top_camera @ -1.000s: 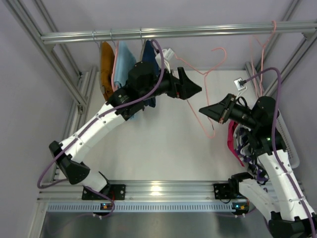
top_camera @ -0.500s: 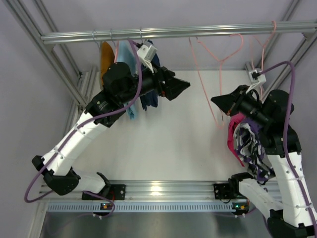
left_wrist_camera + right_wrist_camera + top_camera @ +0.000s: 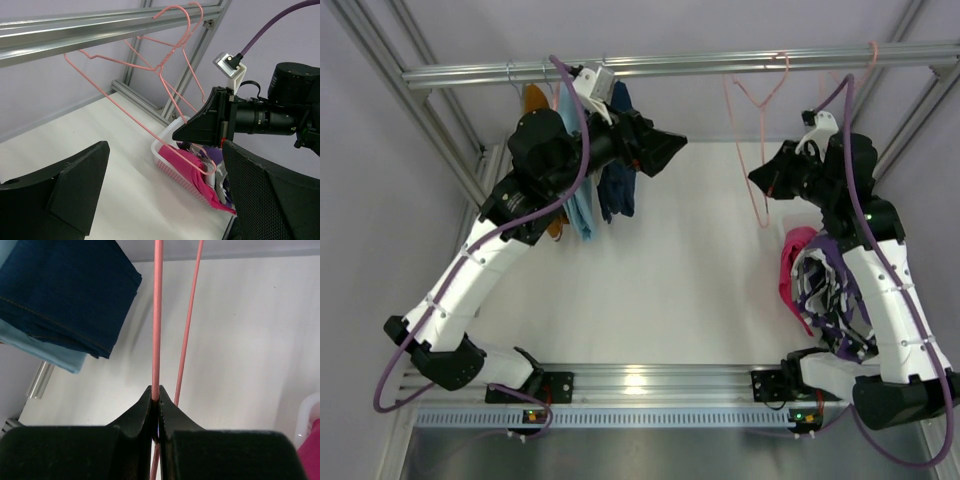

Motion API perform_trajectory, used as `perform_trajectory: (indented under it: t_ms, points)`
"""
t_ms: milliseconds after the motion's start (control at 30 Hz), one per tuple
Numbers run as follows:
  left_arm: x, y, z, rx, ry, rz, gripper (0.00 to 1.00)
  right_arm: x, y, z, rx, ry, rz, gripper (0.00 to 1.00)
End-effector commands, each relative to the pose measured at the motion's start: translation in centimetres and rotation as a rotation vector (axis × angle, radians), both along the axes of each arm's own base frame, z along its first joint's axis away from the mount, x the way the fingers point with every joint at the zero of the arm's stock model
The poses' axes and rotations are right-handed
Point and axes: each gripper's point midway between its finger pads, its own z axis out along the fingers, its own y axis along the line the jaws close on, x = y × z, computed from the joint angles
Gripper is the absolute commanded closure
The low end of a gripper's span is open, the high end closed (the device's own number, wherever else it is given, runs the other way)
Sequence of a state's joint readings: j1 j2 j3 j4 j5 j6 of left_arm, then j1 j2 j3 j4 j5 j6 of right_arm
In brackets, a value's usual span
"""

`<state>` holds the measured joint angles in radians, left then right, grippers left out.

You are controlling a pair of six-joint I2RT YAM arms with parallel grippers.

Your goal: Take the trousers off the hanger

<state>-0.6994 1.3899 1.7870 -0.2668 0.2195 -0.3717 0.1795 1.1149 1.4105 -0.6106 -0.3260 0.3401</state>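
Note:
A bare pink wire hanger (image 3: 757, 150) hangs with its hook at the rail (image 3: 670, 65). My right gripper (image 3: 761, 181) is shut on one of its shoulder wires, which runs up from the closed jaws in the right wrist view (image 3: 156, 315). The magenta-pink trousers (image 3: 787, 272) and the purple patterned trousers (image 3: 823, 290) lie bunched in a white basket (image 3: 167, 157) at the right, off the hanger. They also show in the left wrist view, pink (image 3: 192, 167) and patterned (image 3: 220, 167). My left gripper (image 3: 670, 148) is open and empty in mid-air, left of the hanger.
Orange (image 3: 533, 100), light blue (image 3: 582, 215) and dark blue (image 3: 617, 190) garments hang from the rail at the left, close behind my left arm. A second pink hanger (image 3: 872, 50) hangs at the rail's far right. Aluminium frame posts stand at both sides.
My right gripper has moved the bare hanger back, and its hook now sits at the rail. My left arm has drawn back left toward the hanging garments.

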Motion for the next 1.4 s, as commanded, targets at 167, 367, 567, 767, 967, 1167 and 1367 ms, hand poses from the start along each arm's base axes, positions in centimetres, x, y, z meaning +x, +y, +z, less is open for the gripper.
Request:
perform_trajectory:
  t_ms: [167,367,567,767,967,1167,1367]
  points:
    - [-1.1,2.1,2.6,-0.042,-0.066,0.026,0.01,1.4,-1.2,3.7,-0.042,-0.154,-0.042,1.00]
    - [-0.7,2.4,1.8,-0.038,-0.053,0.042,0.01,-0.3,-1.9,5.4,-0.040,-0.246,-0.065,1.00]
    - [-0.9,2.4,2.3,-0.066,-0.033,0.029,0.01,0.7,-2.8,5.3,-0.073,-0.215,-0.117,1.00]
    - [-0.4,2.9,2.6,-0.072,-0.025,0.060,0.01,4.0,-2.4,4.5,-0.098,-0.171,-0.117,1.00]
    - [0.3,3.5,2.1,-0.068,-0.004,0.078,0.01,6.3,-2.0,2.9,-0.099,-0.128,-0.108,1.00]
    - [1.5,5.2,0.9,-0.036,0.029,0.134,0.01,5.5,-2.0,0.6,-0.115,-0.081,-0.094,1.00]
    - [2.2,6.3,-1.7,0.118,0.080,0.167,0.01,3.7,-2.4,-0.7,-0.142,-0.069,-0.088,0.59]
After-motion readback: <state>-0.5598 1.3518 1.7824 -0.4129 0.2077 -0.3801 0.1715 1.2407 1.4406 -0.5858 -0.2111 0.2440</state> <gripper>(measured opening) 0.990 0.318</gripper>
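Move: The spot on the rail where my right hand is taking the bare pink hanger, still pinched near its lower corner, lies about 16 cm ahead of that hand and 22 cm up, sideways roughly level; another empty hanger already hangs at the same reach, about 12 cm to the hand's right. From my open left hand the dark blue trousers hang some 15 cm ahead, 9 cm left and 5 cm lower, with the light blue trousers about 7 cm farther left beside them. With my right hand I bring the hanger's hook over the rail: a short lift of about 3 cm, then some 6 cm forward and down, where I open the fingers partway and begin to ease back, freeing the wire. Meanwhile my left hand, wide open, drifts left and then quickens left and forward towards the dark blue trousers, about 5 cm in all, sinking slightly and turning some 10 degrees counter-clockwise. ##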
